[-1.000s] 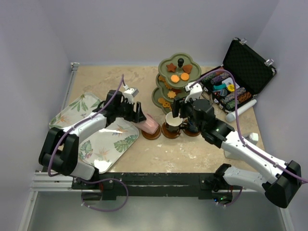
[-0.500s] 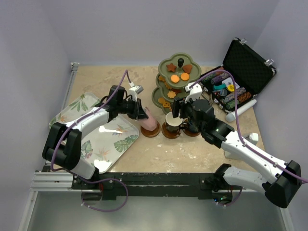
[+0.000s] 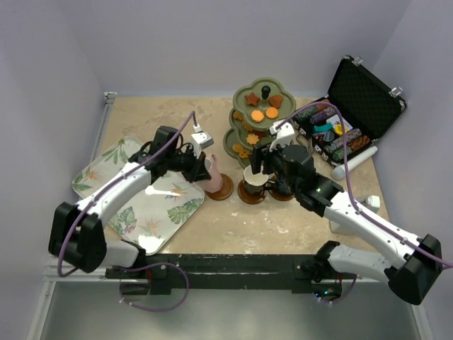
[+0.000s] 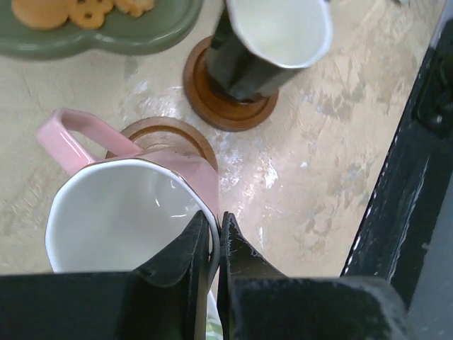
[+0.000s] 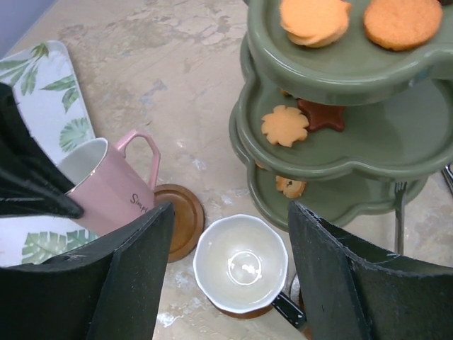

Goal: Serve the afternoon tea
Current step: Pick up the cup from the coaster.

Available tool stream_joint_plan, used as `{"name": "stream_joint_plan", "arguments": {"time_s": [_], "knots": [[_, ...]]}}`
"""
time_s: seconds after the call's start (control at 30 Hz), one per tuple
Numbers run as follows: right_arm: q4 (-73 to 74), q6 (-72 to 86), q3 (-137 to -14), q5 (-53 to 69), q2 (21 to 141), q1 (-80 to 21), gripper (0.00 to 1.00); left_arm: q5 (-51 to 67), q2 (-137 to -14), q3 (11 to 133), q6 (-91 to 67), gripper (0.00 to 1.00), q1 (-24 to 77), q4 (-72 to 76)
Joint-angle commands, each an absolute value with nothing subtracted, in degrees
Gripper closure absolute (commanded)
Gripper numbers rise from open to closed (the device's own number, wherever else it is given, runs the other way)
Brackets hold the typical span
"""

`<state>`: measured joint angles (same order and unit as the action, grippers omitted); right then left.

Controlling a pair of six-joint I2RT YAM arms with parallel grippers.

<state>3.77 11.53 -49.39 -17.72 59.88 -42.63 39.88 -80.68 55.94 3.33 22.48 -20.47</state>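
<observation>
My left gripper (image 4: 216, 228) is shut on the rim of the pinkish-white cup (image 4: 124, 216), one finger inside and one outside. The cup (image 3: 207, 172) hangs slightly tilted over the left edge of a brown saucer (image 3: 222, 188), handle pointing away. My right gripper (image 5: 230, 212) stands open above a dark cup with a white inside (image 5: 241, 263), which sits on its own saucer (image 3: 253, 194). The olive-green three-tier stand (image 3: 257, 115) behind them carries orange and brown biscuits (image 5: 284, 125). A third cup is hidden under the right arm.
Leaf-patterned white trays (image 3: 166, 212) lie at the left, a white spoon (image 3: 160, 190) on one. An open black case of poker chips (image 3: 354, 106) and a white cylinder (image 3: 355, 162) are at the right. A fork (image 5: 398, 212) lies beside the stand.
My left gripper has closed on the pink cup's rim and pulled it up and left, from leaning on its saucer to nearly upright. The right arm has not moved.
</observation>
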Motion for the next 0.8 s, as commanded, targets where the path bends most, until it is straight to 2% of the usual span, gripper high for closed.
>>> {"name": "stream_joint_plan", "arguments": {"time_s": [0.0,0.2,0.43,0.77], "knots": [[0.4,8.5,-54.7,-7.1,62.2,-42.4,0.30,38.8,-68.5,56.7,19.2,1.00,29.6,-23.5],[-5.9,0.3,-54.8,14.6,62.8,-42.5,0.30,47.4,-60.6,54.1,20.1,1.00,30.5,-24.3],[-6.6,-3.3,-52.2,31.2,59.8,-42.5,0.29,54.9,-55.5,55.8,19.9,1.00,31.6,-28.9],[5.7,-11.0,-57.7,39.5,64.9,-42.5,0.31,61.6,-51.6,58.4,19.9,1.00,33.8,-34.5]]}}
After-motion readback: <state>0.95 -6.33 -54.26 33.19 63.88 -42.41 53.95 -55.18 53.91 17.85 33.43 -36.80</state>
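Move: My left fingers are already shut on the near wall of the pink cup, its middle about 3 cm ahead, 3 cm right and 3 cm below them, already clear of its coaster, which lies some 3 cm ahead, 6 cm right and 13 cm down. The pink cup is level with my right hand, about 17 cm left and 13 cm lower. The speckled cup stands nearly under that hand, 4 cm left, 19 cm down; the tiered stand is 15 cm ahead, 12 cm lower. I keep my left pinch on the pink cup's wall and draw it back about 15 cm towards my base, lifting some 9 cm mostly in the first half and turning clockwise. My open right hand swings left, then back, to the pink cup's handle, roughly 10 cm left and 9 back, turning some 50 degrees counter-clockwise; it rises about 5 cm, then dips a little. ##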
